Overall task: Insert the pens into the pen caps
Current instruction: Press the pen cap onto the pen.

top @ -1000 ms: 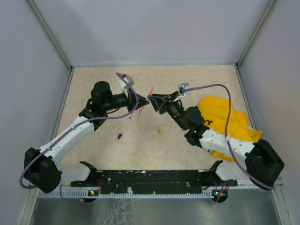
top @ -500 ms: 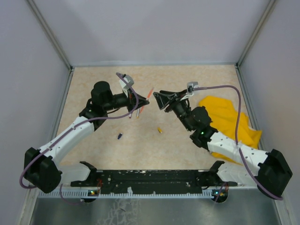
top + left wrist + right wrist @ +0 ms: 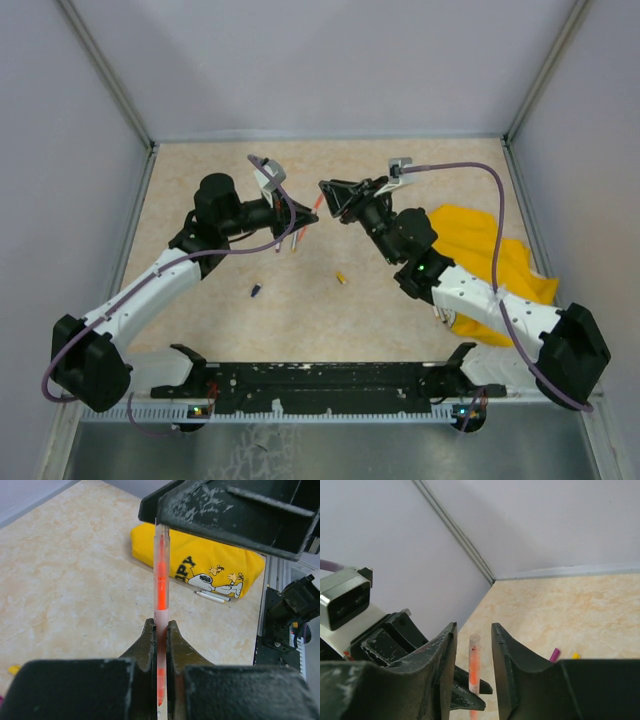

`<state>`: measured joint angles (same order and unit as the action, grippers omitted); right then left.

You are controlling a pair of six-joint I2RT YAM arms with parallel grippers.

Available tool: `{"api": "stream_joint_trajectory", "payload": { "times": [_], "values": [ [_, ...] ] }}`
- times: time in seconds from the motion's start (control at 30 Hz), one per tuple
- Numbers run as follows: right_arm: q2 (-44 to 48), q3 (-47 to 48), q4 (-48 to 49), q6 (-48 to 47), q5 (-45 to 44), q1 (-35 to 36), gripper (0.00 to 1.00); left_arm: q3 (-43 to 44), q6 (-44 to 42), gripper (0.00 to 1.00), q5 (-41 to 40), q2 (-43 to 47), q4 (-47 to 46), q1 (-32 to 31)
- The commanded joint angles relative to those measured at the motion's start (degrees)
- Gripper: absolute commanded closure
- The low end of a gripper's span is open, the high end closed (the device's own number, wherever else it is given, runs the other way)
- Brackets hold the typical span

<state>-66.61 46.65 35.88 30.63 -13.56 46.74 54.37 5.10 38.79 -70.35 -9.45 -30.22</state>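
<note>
My left gripper (image 3: 160,625) is shut on an orange-pink pen (image 3: 161,580), which sticks out past its fingertips above the table. In the top view this left gripper (image 3: 300,222) and my right gripper (image 3: 326,195) meet at the pen (image 3: 317,203). The right gripper (image 3: 472,630) is open, one finger on each side of the pen's clear end (image 3: 474,652), with a gap on both sides. Loose pen caps lie on the table: a dark blue one (image 3: 256,291) and a yellow one (image 3: 341,277).
A big yellow cloth (image 3: 480,250) lies at the right under the right arm, with a white pen (image 3: 212,596) beside its printed edge. More pens (image 3: 296,240) lie under the left gripper. Walls close in the table's far and side edges.
The right gripper drew back to the right, then came in again higher, and its fingers now straddle the pen's end. The left arm and its pen have stayed put.
</note>
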Motion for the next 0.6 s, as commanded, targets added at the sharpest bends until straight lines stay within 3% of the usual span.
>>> {"api": "stream_joint_trajectory", "payload": {
  "times": [0.0,0.3,0.57],
  "values": [
    [-1.07,2.87,1.32,0.6,1.11,0.13,0.68,0.83,-0.79,1.0,-0.02,0.4,-1.53,0.06],
    [-2.08,1.48,1.6,0.66,2.37,0.1,0.91,0.83,-0.62,1.0,0.14,0.15,-1.53,-0.01],
    [-2.56,0.23,1.67,0.36,3.65,0.13,0.99,0.83,-0.44,1.0,0.16,0.04,-1.68,0.05]
  ]
}}
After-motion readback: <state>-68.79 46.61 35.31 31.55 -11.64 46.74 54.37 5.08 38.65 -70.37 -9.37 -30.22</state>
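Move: The clear cap on the orange pen that the left hand holds upright has its middle roughly 4 cm below the right hand, 1 cm to its left and level fore-and-aft; from the left hand it is some 4 cm straight up. On the table, about 30 cm below the right hand, a yellow-capped pen lies about 17 cm ahead and 7 cm left, with a purple-capped pen beside it, some 12 cm left. Right hand sinks about 2 cm and eases 1 cm left, closing its fingers to pinch the cap's top. ##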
